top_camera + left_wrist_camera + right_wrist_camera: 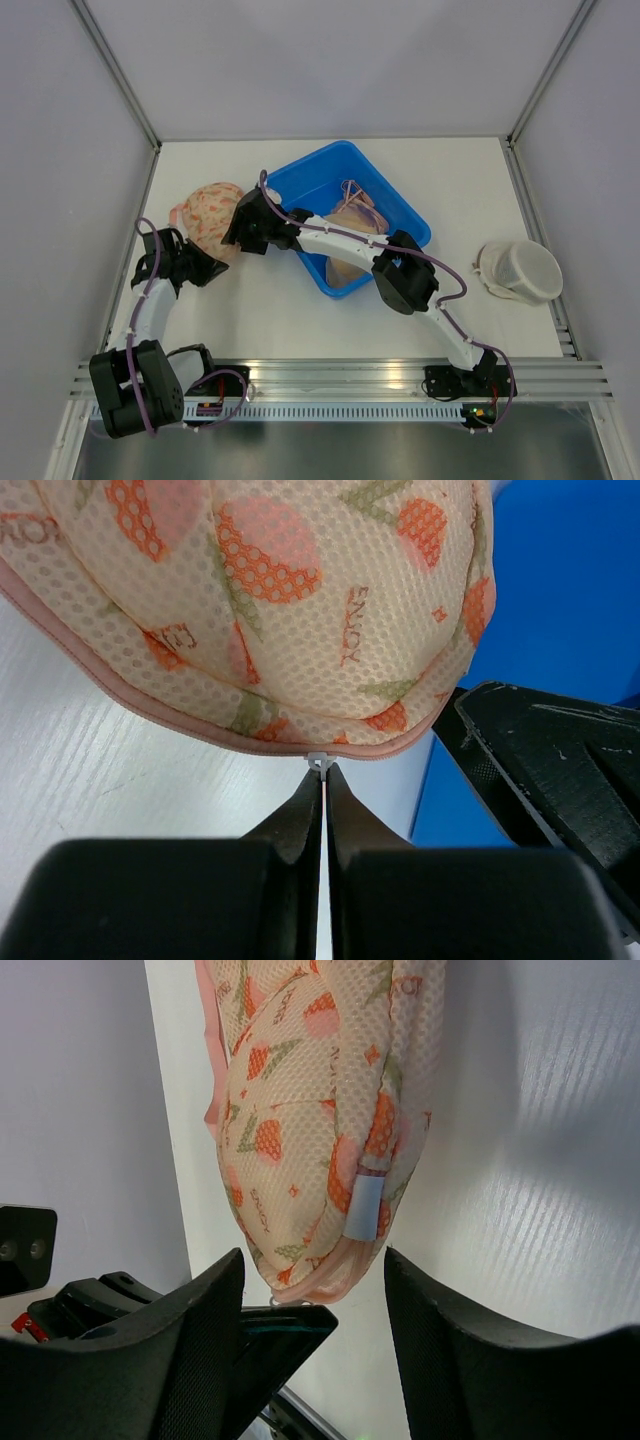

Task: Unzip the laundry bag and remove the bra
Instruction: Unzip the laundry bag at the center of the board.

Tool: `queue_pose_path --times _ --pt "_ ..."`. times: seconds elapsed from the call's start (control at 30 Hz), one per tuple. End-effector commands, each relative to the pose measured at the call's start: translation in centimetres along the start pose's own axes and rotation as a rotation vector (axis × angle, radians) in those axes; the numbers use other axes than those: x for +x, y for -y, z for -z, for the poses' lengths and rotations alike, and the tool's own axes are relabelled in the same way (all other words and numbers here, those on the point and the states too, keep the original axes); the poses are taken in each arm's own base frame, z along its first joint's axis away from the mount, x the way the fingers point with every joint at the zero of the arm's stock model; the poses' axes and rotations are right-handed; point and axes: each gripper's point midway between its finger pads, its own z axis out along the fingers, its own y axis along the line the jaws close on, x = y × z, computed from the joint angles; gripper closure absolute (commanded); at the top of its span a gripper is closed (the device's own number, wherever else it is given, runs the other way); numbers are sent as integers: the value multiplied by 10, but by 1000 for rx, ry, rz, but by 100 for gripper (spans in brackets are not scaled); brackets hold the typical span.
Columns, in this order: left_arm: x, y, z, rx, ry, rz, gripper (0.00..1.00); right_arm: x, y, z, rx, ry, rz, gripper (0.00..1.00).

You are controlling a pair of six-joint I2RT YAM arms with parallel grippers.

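Observation:
The laundry bag (208, 212) is pink-and-orange floral mesh with a pink zipper edge and lies left of the blue bin. In the left wrist view the bag (260, 600) fills the top. My left gripper (324, 770) is shut on the small white zipper pull (318, 760) at the bag's edge. It meets the bag's near edge in the top view (218, 258). My right gripper (312, 1260) stands open, its fingers on either side of the bag's end (310, 1140), not touching it. It sits at the bag's right side (238, 228). The bra is in the blue bin.
The blue bin (400, 205) behind the right arm holds peach-coloured clothing (350, 225). A white mesh bag (520, 272) lies at the right of the table. A light blue label (365, 1207) hangs on the laundry bag's end. Grey walls close off the back and sides.

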Motion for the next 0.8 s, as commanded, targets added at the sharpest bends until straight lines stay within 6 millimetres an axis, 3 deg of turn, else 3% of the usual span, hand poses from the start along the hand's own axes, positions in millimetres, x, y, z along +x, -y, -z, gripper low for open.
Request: queue_pose_path --times 0.0,0.47,0.67,0.7,0.77 --pt "-12 23 2 78 16 -7 98 -13 -26 18 -65 43 -57 38" --pt "-15 35 4 117 11 4 98 -1 -37 11 -80 44 -87 47" --pt "-18 37 4 120 9 3 98 0 -42 6 -101 38 -93 66" --pt "-18 36 2 113 9 1 98 0 -42 6 -105 36 -93 78" --pt "-18 25 -2 63 7 7 98 0 -43 6 -111 38 -80 92"
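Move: Just about 1 cm to the left of the half-open right fingers and 1 cm back is the laundry bag's near corner; the white tag on the bag sits some 2 cm ahead and 3 cm left of them. The bag's middle is roughly 7 cm ahead and 5 cm left, the blue bin's middle 6 cm ahead and 26 cm right, both a little lower. From the left hand, already pinching the zip pull, that corner is about 3 cm ahead and 2 cm right. Closing on the bag's near corner beside the zip, the right hand eases about 1.5 cm left and slightly back, then its fingers come together and pinch the trimmed edge just short of the white tag. The left hand keeps its shut grip on the zip pull and creeps about 1 cm forward and up. ##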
